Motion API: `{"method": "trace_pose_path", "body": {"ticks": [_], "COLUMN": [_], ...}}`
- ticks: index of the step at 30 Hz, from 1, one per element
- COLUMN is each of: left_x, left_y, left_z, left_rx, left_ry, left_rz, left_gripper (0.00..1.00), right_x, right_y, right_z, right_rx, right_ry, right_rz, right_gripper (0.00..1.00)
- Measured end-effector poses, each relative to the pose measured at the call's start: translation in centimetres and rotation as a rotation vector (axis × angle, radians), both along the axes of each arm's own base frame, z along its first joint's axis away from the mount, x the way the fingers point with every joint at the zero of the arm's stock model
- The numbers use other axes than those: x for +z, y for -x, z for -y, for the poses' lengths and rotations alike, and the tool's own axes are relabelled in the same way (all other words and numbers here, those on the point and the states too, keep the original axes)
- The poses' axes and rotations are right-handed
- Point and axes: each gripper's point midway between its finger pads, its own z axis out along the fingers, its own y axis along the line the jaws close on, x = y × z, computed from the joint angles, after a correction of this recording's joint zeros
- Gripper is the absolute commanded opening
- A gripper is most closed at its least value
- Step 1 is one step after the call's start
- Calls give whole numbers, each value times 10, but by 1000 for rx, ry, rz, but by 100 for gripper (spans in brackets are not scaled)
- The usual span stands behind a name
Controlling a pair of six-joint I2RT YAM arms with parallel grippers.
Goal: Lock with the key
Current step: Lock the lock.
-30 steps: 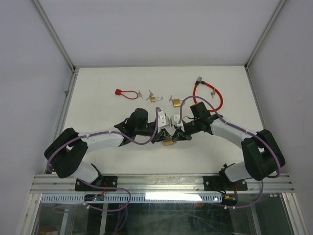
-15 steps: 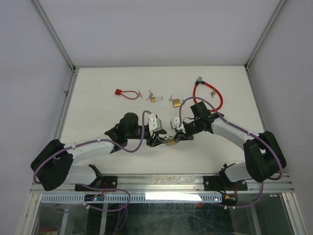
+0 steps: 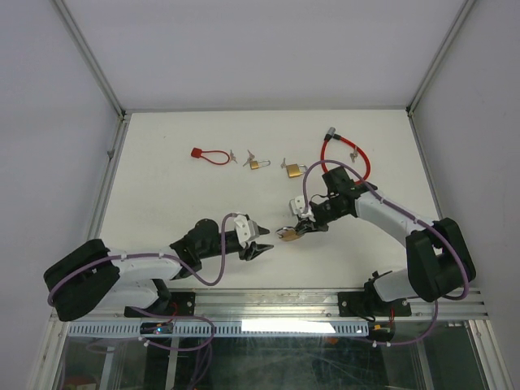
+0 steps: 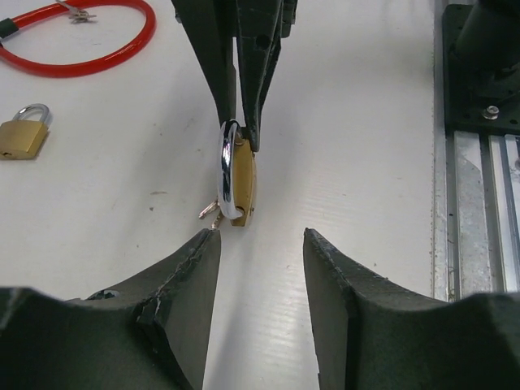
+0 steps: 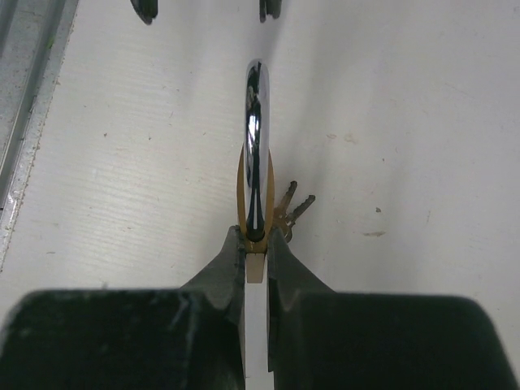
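A brass padlock (image 3: 286, 236) with a chrome shackle (image 5: 254, 114) is held on edge just above the table near the front middle. My right gripper (image 5: 256, 244) is shut on its brass body (image 4: 244, 175). Small keys (image 5: 290, 208) stick out at the padlock's side, next to the table. My left gripper (image 4: 258, 237) stands open a short way in front of the padlock, touching nothing. In the top view the left gripper (image 3: 262, 249) lies left of the right gripper (image 3: 295, 230).
A red cable lock (image 3: 345, 158) lies at the back right. Two small brass padlocks (image 3: 294, 169) (image 3: 256, 162) and a red-tagged loop (image 3: 210, 154) lie along the back. The metal rail (image 4: 479, 162) runs along the table's near edge.
My left gripper has opened, let go at the padlock and drawn back toward the near left. The right gripper still holds the padlock, shifted slightly to the right.
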Motion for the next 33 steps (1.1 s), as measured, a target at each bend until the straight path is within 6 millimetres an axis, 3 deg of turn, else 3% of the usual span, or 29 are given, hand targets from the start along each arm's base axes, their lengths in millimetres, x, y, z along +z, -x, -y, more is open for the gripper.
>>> {"method": "trace_pose_path", "body": {"ticks": [8, 18, 20, 23, 25, 30, 32, 33], "left_x": [-11, -23, -24, -24, -22, -20, -19, -19], "left_y": [-21, -20, -19, -20, -22, -23, -24, -24], "left_z": [13, 27, 29, 34, 38, 43, 44, 44], "left_rx": [117, 119, 114, 110, 106, 99, 101, 107], "left_ry": [50, 71, 77, 84, 94, 108, 112, 115], "left_rz": [-9, -46, -52, -56, -54, -65, -67, -69], "left_gripper": [40, 36, 32, 18, 0, 0, 0, 0], "right_x": [1, 2, 2, 3, 3, 3, 3, 3], "right_y": [-1, 0, -1, -1, -1, -1, -1, -2], "right_z": [4, 5, 6, 6, 5, 7, 8, 8], "right_rx": [-6, -9, -12, -13, -12, -23, -31, -38], "right_ry": [-10, -16, -19, -23, -26, -25, -24, -23], "right_rz": [-8, -16, -17, -19, -21, -30, -38, -43], "right_gripper": [0, 0, 0, 0, 0, 0, 12, 23]}}
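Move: The brass padlock being locked is already pinched in the right fingers, its middle about 3 cm to the left of that hand, about 1 cm back and level with it. From the open left hand it lies some 6 cm to the right, 2 cm ahead and 2 cm lower. Its keys dangle about 2 cm beyond it and 2 cm below. A spare padlock lies on the table about 22 cm ahead of the left hand, 9 cm to its right and 10 cm down. The padlock stays in the right fingers, almost still, while the left hand comes to its shackle side: about 4.5 cm right, 2.5 cm forward and 2 cm down, swinging slightly counter-clockwise early on. The left fingers, held about half open on the way, close near the end to pinch the padlock by its shackle. ##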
